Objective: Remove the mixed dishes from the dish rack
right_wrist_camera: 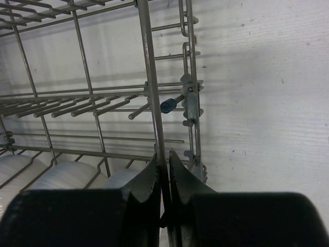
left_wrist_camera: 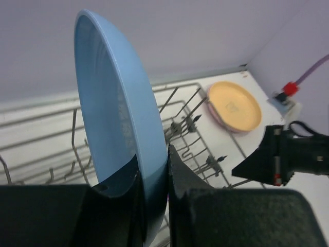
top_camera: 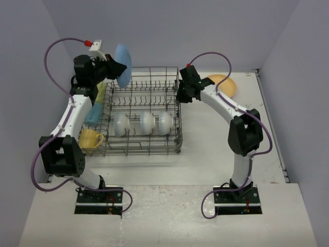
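Note:
My left gripper [top_camera: 114, 69] is shut on the lower edge of the blue plate [top_camera: 123, 66] and holds it upright above the far left corner of the dish rack [top_camera: 178, 121]. In the left wrist view the plate [left_wrist_camera: 113, 103] stands between my fingers [left_wrist_camera: 152, 159]. My right gripper [top_camera: 181, 95] is shut on a rim wire on the rack's right side [right_wrist_camera: 149, 77], seen between its tips [right_wrist_camera: 163, 157]. Three white bowls [top_camera: 147, 123] sit in a row in the rack. A yellow mug [top_camera: 90, 139], a light blue mug [top_camera: 92, 114] and a yellow-green mug [top_camera: 100, 92] stand along its left side.
The orange-yellow plate [top_camera: 223, 85] lies on the table at the far right, stacked on the pink plate [left_wrist_camera: 221, 121]. Grey walls enclose the table on three sides. The right arm's wrist [left_wrist_camera: 293, 154] shows beside the rack in the left wrist view.

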You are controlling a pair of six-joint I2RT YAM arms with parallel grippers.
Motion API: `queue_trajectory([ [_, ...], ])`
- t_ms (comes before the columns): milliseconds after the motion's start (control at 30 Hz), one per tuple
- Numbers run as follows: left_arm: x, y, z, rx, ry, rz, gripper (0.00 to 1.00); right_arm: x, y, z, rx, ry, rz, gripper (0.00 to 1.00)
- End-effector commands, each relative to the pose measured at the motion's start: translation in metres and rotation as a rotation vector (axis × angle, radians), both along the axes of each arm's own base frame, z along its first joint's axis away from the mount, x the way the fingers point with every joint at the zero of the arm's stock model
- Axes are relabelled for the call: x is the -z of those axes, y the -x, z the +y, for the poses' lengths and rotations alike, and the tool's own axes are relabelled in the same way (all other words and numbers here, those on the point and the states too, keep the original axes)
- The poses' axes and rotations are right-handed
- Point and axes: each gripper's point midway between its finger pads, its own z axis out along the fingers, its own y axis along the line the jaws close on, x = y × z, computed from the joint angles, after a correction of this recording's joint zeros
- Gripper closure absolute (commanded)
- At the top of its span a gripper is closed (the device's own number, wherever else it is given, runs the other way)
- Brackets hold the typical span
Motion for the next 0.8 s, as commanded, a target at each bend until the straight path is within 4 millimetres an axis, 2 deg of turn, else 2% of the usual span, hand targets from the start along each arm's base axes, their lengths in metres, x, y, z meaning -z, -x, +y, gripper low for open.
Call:
queue_trajectory([
  [0, -0.128, 0.034, -0.018, 0.126, -0.004, -0.372, 1.0, 0.014, -0.003, -0.005, 0.066, 0.024, 0.035, 1.0],
  [100, -0.143, 0.056, -0.035, 0.244, -0.088, -0.491, 1.0, 0.004, -0.006, -0.002, 0.061, 0.004, 0.016, 0.99],
  [167, -0.141, 0.072, -0.055, 0.323, -0.228, -0.588, 1.0, -0.009, -0.01, 0.001, 0.047, -0.013, -0.009, 0.95],
  [200, -0.14, 0.074, -0.059, 0.317, -0.289, -0.623, 1.0, -0.018, -0.01, 0.004, 0.034, -0.029, -0.022, 0.86],
  [233, -0.127, 0.084, -0.077, 0.393, -0.441, -0.707, 1.0, -0.027, -0.011, 0.003, 0.026, -0.035, -0.037, 0.75],
  [267, -0.114, 0.099, -0.086, 0.438, -0.499, -0.746, 1.0, -0.045, -0.015, 0.005, 0.023, -0.061, -0.065, 0.65],
  [300, -0.102, 0.112, -0.1, 0.489, -0.557, -0.785, 1.0, -0.064, -0.016, 0.001, 0.026, -0.088, -0.094, 0.39],
  [333, -0.097, 0.117, -0.102, 0.501, -0.672, -0.883, 1.0, -0.078, -0.017, 0.0, 0.026, -0.105, -0.117, 0.24],
  [367, -0.084, 0.129, -0.103, 0.511, -0.711, -0.901, 1.0, -0.095, -0.016, -0.001, 0.017, -0.138, -0.139, 0.09],
  [400, -0.083, 0.133, -0.105, 0.511, -0.776, -0.958, 1.0, -0.121, -0.014, -0.011, 0.031, -0.166, -0.18, 0.01],
  [433, -0.081, 0.135, -0.103, 0.506, -0.802, -0.974, 1.0, -0.135, -0.01, -0.016, 0.033, -0.192, -0.194, 0.01],
  [467, -0.071, 0.139, -0.102, 0.521, -0.823, -0.947, 1.0, -0.145, -0.011, -0.031, 0.061, -0.206, -0.205, 0.01],
  [500, -0.068, 0.138, -0.101, 0.534, -0.863, -0.962, 1.0, -0.165, -0.001, -0.04, 0.073, -0.241, -0.226, 0.01],
  [533, -0.063, 0.138, -0.102, 0.55, -0.885, -0.96, 1.0, -0.173, 0.003, -0.05, 0.089, -0.26, -0.232, 0.01],
  [567, -0.054, 0.141, -0.103, 0.595, -0.928, -0.964, 1.0, -0.178, 0.003, -0.069, 0.125, -0.275, -0.228, 0.01],
  [600, -0.046, 0.142, -0.105, 0.629, -0.945, -0.961, 1.0, -0.191, 0.014, -0.071, 0.095, -0.316, -0.236, 0.01],
  [633, -0.04, 0.145, -0.11, 0.66, -0.962, -0.971, 1.0, -0.196, 0.016, -0.08, 0.099, -0.328, -0.236, 0.01],
  [700, -0.022, 0.154, -0.113, 0.749, -1.038, -0.992, 1.0, -0.208, 0.024, -0.076, 0.041, -0.348, -0.245, 0.01],
  [733, -0.007, 0.163, -0.116, 0.818, -1.063, -0.979, 1.0, -0.207, 0.03, -0.072, 0.016, -0.359, -0.213, 0.01],
  [767, -0.004, 0.165, -0.118, 0.845, -1.121, -1.03, 1.0, -0.21, 0.035, -0.065, -0.029, -0.381, -0.2, 0.01],
])
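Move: The left gripper already holds the lifted blue plate by its rim. From that hand, the right gripper, shut on the rack's right top rail, is about 24 cm to the right, 4 cm back and 16 cm lower. From the right hand, the blue plate is some 21 cm left, 9 cm ahead and 14 cm up; the rightmost bowl 6 cm left, 10 cm back and 8 cm down; the yellow plate 18 cm right, 9 cm ahead and 13 cm down. Keep the left pinch on the blue plate's rim, raise it some 11 cm, then swing it back and to the right over the rack towards the right gripper while sinking again, rolling the wrist about 80 degrees until the fingers point mainly right. Meanwhile open the right gripper wide to let go of the rack rail, then lift it 19 cm and carry it right, up to the plate's height. ##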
